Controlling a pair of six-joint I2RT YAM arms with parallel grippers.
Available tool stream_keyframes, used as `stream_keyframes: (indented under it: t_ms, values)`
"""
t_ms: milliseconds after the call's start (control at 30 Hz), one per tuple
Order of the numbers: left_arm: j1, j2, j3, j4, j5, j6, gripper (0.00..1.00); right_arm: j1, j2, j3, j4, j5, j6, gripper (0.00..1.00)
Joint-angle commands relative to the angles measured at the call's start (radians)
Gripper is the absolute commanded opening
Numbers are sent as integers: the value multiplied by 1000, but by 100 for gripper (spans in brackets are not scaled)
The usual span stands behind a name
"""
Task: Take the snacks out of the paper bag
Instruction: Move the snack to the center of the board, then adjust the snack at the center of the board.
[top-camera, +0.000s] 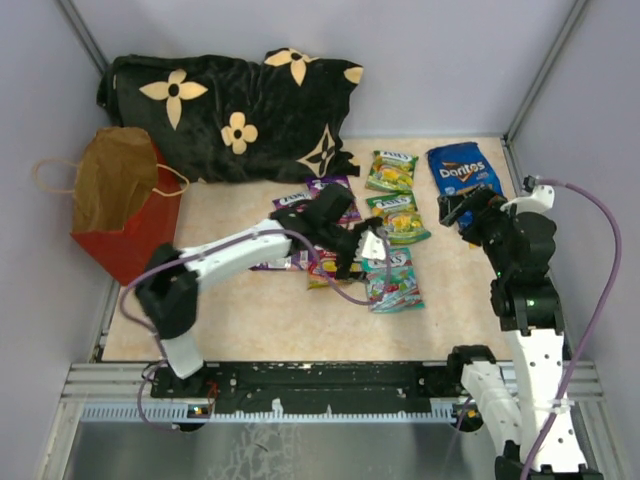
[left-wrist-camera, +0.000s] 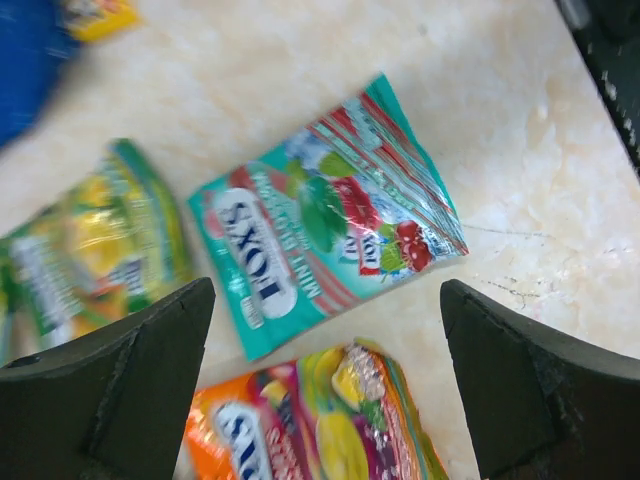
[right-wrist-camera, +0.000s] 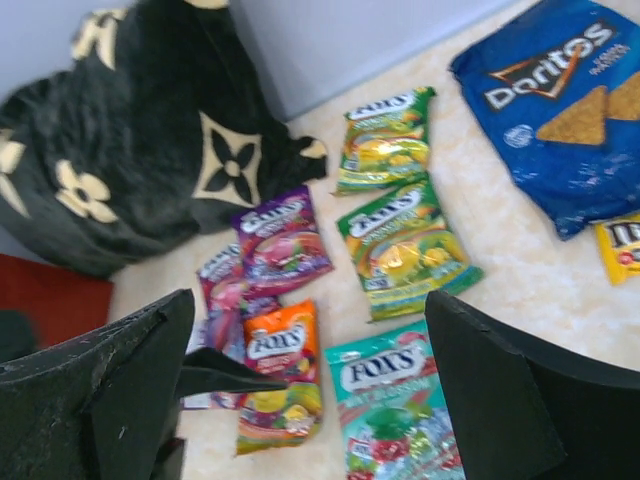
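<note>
The red paper bag (top-camera: 120, 215) stands open at the far left, its brown inside showing. Snacks lie spread on the table: a blue Doritos bag (top-camera: 463, 170), two green pouches (top-camera: 392, 170), a teal pouch (top-camera: 393, 282), purple pouches (top-camera: 340, 195) and an orange one (left-wrist-camera: 310, 420). A yellow packet (right-wrist-camera: 620, 245) lies by the Doritos bag. My left gripper (top-camera: 365, 250) hovers open over the orange and teal pouch (left-wrist-camera: 330, 215), holding nothing. My right gripper (top-camera: 465, 210) hangs open and empty just below the Doritos bag (right-wrist-camera: 560, 110).
A black flower-patterned pillow (top-camera: 230, 115) lies along the back wall, beside the bag. Grey walls close in the table on three sides. The left arm stretches diagonally across the table's middle, with a purple cable looped over it.
</note>
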Motion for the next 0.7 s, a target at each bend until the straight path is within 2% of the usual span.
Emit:
stream_keyframes:
  t_ms: [0,67,133,167,300,400,533,667]
  values:
    - [67,-279,-213,381,-12,-273,100,-21,-6,-59,234,-120,140,99]
    - [120,-357,-294,466,-50,-403,100,-21,47,-100,315,-249,168,99]
    - [175,-409,-345,514,-128,-575,100,-14,133,-142,396,-445,205,96]
    - [208,-423,-368,521,-154,-656,100,18,192,-155,410,-473,203,94]
    - [328,-410,-450,523,-197,-968,96,197,301,-202,406,-376,115,91]
    - [364,-372,-513,524,-205,-1141,87,266,396,-251,459,-385,121,81]
    - [361,-368,-675,652,-123,-1309,75,346,494,-303,487,-364,116,67]
    - [357,-395,-791,718,-172,-1379,67,376,560,-351,562,-360,129,57]
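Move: About 4 cm ahead, 7 cm to the left and 11 cm below the left hand lies the orange Fox's pack, the snack now aimed at. For the right hand the orange pack is some 27 cm left, 2 cm ahead and 30 cm down, with the mint pack about 12 cm left and 3 cm back, and the nearer green pack 11 cm left and 12 cm ahead, both equally low. A purple pack sits some 12 cm left of the orange one and 4 cm farther out. Closing in from both sides: the left hand hops up about 12 cm and swings leftward over the orange pack, first forward and then partly back while sinking, to end low at its left side, wrist turned some 65 degrees counter-clockwise. The right hand drops about 20 cm and sweeps left past the mint pack towards the orange pack's right side, tipping down and turning counter-clockwise. Both grippers narrow partly, touching nothing yet. ##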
